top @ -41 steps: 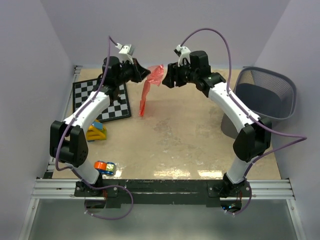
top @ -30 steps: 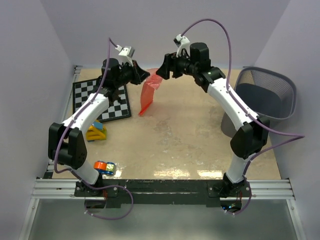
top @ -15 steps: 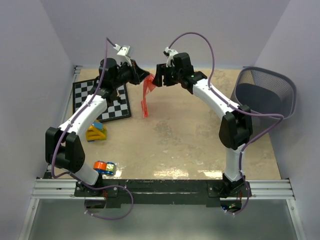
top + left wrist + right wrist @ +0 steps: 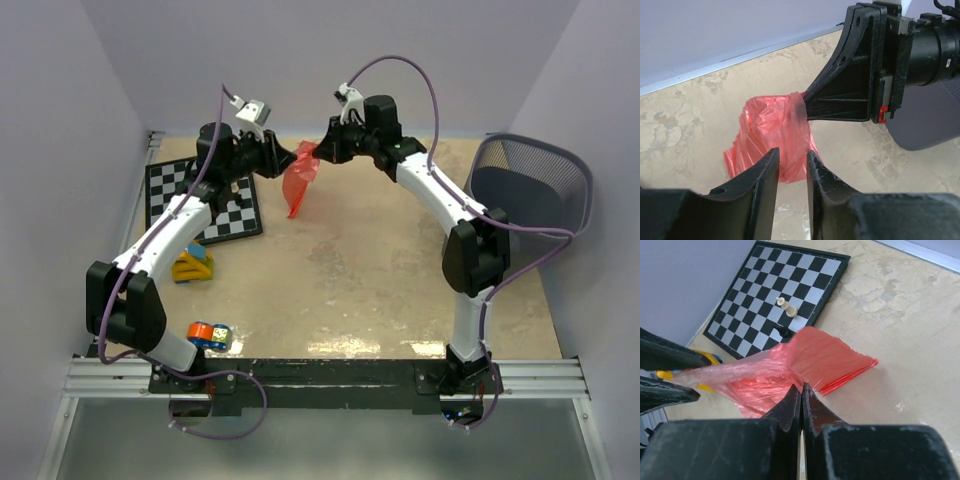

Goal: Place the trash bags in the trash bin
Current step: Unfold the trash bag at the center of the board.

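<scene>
The trash bag (image 4: pixel 300 180), thin red-orange crinkled film, hangs bunched above the far middle of the table between my two grippers. My right gripper (image 4: pixel 316 153) is shut on its upper edge; in the right wrist view the jaws (image 4: pixel 801 386) meet on the film (image 4: pixel 825 357). My left gripper (image 4: pixel 289 156) is just left of the bag with its jaws apart (image 4: pixel 790 152). A stretched strand of film (image 4: pixel 715 371) still reaches toward its fingertips (image 4: pixel 670 392). The bag (image 4: pixel 767 132) hangs above the tabletop. The dark mesh trash bin (image 4: pixel 530 190) stands at the far right, apart from both arms.
A chessboard (image 4: pixel 200 200) lies at the far left, with small pieces (image 4: pixel 786 307) standing on it. A yellow and blue toy (image 4: pixel 192 265) sits near the left arm, and an orange and blue object (image 4: pixel 208 335) near the front left. Walls close in the sides.
The right gripper has closed on the bag's top. The left jaws, shut on the bag before, have parted. The bag has shifted slightly to the right.
</scene>
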Robot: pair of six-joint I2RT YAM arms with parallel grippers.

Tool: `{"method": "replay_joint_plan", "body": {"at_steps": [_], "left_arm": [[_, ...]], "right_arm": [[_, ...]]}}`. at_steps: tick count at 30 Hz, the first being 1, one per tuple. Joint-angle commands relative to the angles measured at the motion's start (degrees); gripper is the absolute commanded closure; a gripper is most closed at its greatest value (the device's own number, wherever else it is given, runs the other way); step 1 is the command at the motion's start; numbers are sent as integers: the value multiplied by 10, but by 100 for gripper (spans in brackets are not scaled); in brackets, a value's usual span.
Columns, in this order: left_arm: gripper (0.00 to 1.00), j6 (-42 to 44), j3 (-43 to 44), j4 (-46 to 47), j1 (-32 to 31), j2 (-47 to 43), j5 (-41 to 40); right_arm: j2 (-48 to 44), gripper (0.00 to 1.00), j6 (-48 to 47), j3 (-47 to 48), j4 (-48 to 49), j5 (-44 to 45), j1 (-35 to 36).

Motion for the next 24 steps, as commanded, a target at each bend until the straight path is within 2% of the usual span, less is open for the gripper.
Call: {"method": "replay_joint_plan", "body": {"at_steps": [1, 2, 3, 7, 11, 17, 22, 24], "left_arm": [[62, 131, 54, -16, -5, -23, -15], [53, 162, 70, -27, -7, -21, -16], [50, 208, 89, -43, -12, -18, -17], [42, 371, 134, -110, -49, -14, -16], [37, 468, 154, -140, -88, 0, -35], [41, 485, 221, -178, -101, 65, -77], [42, 503, 217, -147, -101, 65, -81], [42, 511, 206, -137, -97, 49, -66]], "right_arm": [[-39, 100, -58, 30, -35, 52, 2], [-41, 100, -67, 35, -48, 72, 2], [-43, 100, -78, 42, -61, 94, 2], [-53, 100, -98, 56, -82, 145, 7], [-60, 100, -131, 72, -94, 169, 32], [-77, 100, -157, 78, -89, 197, 69], [-88, 100, -157, 69, -88, 210, 73], [-92, 100, -185, 64, -91, 207, 73]]}}
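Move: The trash bag hangs with its middle about 3 cm back, 1 cm right and 9 cm below the left hand. The bag's pinched top, held in the right fingers, is some 4 cm right of the left hand, 2 cm ahead and 2 cm lower. The chessboard lies about 24 cm left of the left hand, level fore-and-aft and 28 cm down. From the right hand the bag's middle is roughly 4 cm back, 3 cm left and 7 cm below. The part-open left fingers spread wider and stay apart as the left hand climbs and swings about 5 cm right, its left side rolling up and its fingertips tipping upward (about 45 degrees of turn in all), then it eases forward and slightly down so that the open fingers straddle the loose film beside the right fingertips. Meanwhile the right hand keeps its pinch on the bag's top, first drifting a little right and forward, then drawing back and lifting to about 5 cm higher, its fingers tilting up. ##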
